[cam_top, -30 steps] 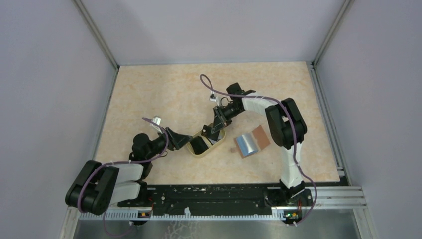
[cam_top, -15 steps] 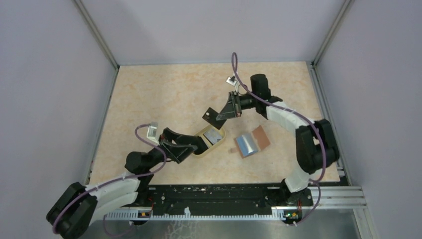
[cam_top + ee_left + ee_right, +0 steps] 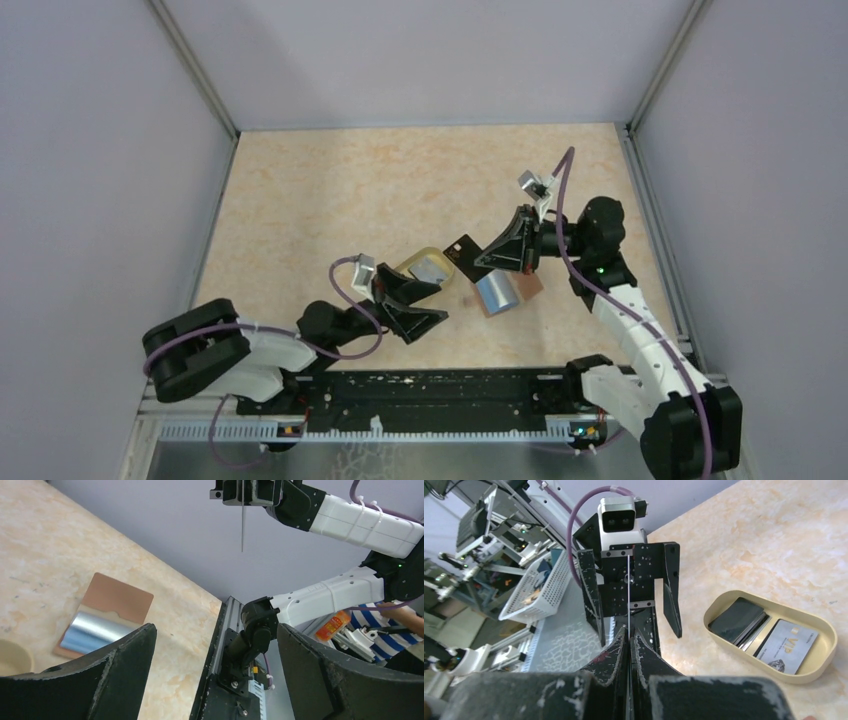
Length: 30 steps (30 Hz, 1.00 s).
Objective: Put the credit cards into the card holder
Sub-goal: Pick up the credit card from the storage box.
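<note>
The card holder [image 3: 505, 290] lies open on the table, with a silvery-blue inside [image 3: 95, 630] and a reddish-brown flap [image 3: 117, 597]. My right gripper [image 3: 482, 258] hangs above its left edge, shut on a black credit card [image 3: 465, 247]. That card shows edge-on in both wrist views [image 3: 242, 525] [image 3: 628, 605]. More credit cards lie in the oval tan dish [image 3: 425, 268]: a dark stack [image 3: 736, 620] and a white one [image 3: 786, 645]. My left gripper [image 3: 440, 302] is open and holds nothing. It hangs well above the table, just in front of the dish and left of the card holder.
The black rail [image 3: 430, 390] with both arm bases runs along the table's near edge. Frame posts and grey walls close in the other three sides. Off the table are a white basket [image 3: 536, 592] and bench clutter.
My right gripper lifted a black card out of the dish and carried it right, over the card holder. My left arm swung right, and its jaws opened wider.
</note>
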Tool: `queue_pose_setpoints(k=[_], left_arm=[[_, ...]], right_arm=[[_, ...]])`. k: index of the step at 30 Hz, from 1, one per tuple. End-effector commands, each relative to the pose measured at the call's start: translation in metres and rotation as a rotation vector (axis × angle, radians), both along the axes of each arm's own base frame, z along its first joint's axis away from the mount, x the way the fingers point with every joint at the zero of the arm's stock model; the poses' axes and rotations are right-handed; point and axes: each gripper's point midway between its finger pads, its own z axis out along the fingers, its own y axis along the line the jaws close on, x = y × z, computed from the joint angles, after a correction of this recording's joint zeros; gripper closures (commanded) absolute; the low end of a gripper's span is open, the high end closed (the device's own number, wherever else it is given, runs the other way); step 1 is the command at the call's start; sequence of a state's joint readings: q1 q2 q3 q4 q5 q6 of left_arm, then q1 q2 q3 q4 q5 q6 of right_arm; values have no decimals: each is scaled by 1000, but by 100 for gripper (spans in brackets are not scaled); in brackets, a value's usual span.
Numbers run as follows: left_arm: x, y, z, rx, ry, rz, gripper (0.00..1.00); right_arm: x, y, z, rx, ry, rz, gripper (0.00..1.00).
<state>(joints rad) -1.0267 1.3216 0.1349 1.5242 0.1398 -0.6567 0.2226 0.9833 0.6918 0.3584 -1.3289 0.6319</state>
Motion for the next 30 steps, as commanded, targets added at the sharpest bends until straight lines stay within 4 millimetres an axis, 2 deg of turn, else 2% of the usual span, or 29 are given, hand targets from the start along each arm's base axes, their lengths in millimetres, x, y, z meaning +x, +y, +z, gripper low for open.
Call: queue_pose_setpoints(k=[1,4,8,13,18,26,30], left_arm=[[-7,-1,75,-221,-244,63,5],[-9,-14,79,-216,-281,38,7],[1,-24,80,-218,-270,62,12],[7,-36,87,-236,-268,63,30],[8,-46,90,-248,-259,37,39],[9,-47,100,-275,-260,38,63],[9,-45,104,-284,-264,41,65]], right_arm=[[-6,-6,17,42,-169,-72,100],[-3,-5,14,42,-150,-75,100],[2,-3,9,42,-96,-55,100],[4,-2,4,38,-76,-48,100],[0,-1,2,37,-87,-35,100],[-2,3,-2,26,-83,-10,100],[-5,4,-5,18,-89,5,100]])
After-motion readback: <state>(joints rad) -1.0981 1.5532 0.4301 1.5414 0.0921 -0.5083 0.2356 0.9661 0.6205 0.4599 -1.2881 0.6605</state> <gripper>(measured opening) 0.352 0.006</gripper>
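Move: The black credit card, already pinched in the right hand, stands about 5 cm ahead of the left hand point, 6 cm to its right and 8 cm above; its middle is some 3 cm left of the right hand point. The storage box lies roughly 11 cm ahead of the left hand and 5 cm to its left, the open card holder about 10 cm ahead and 16 cm to its right, both some 16 cm below. The raised card stays in the right hand's closed fingers, which hold nearly still, while the left hand comes in from below towards its lower corner, going right about 7 cm, rising some 3 cm and edging forward, with a roll of about 10 degrees. On the way the left fingers close from almost wide open to about a third, bringing their tips to either side of that corner; contact can't be made out. ##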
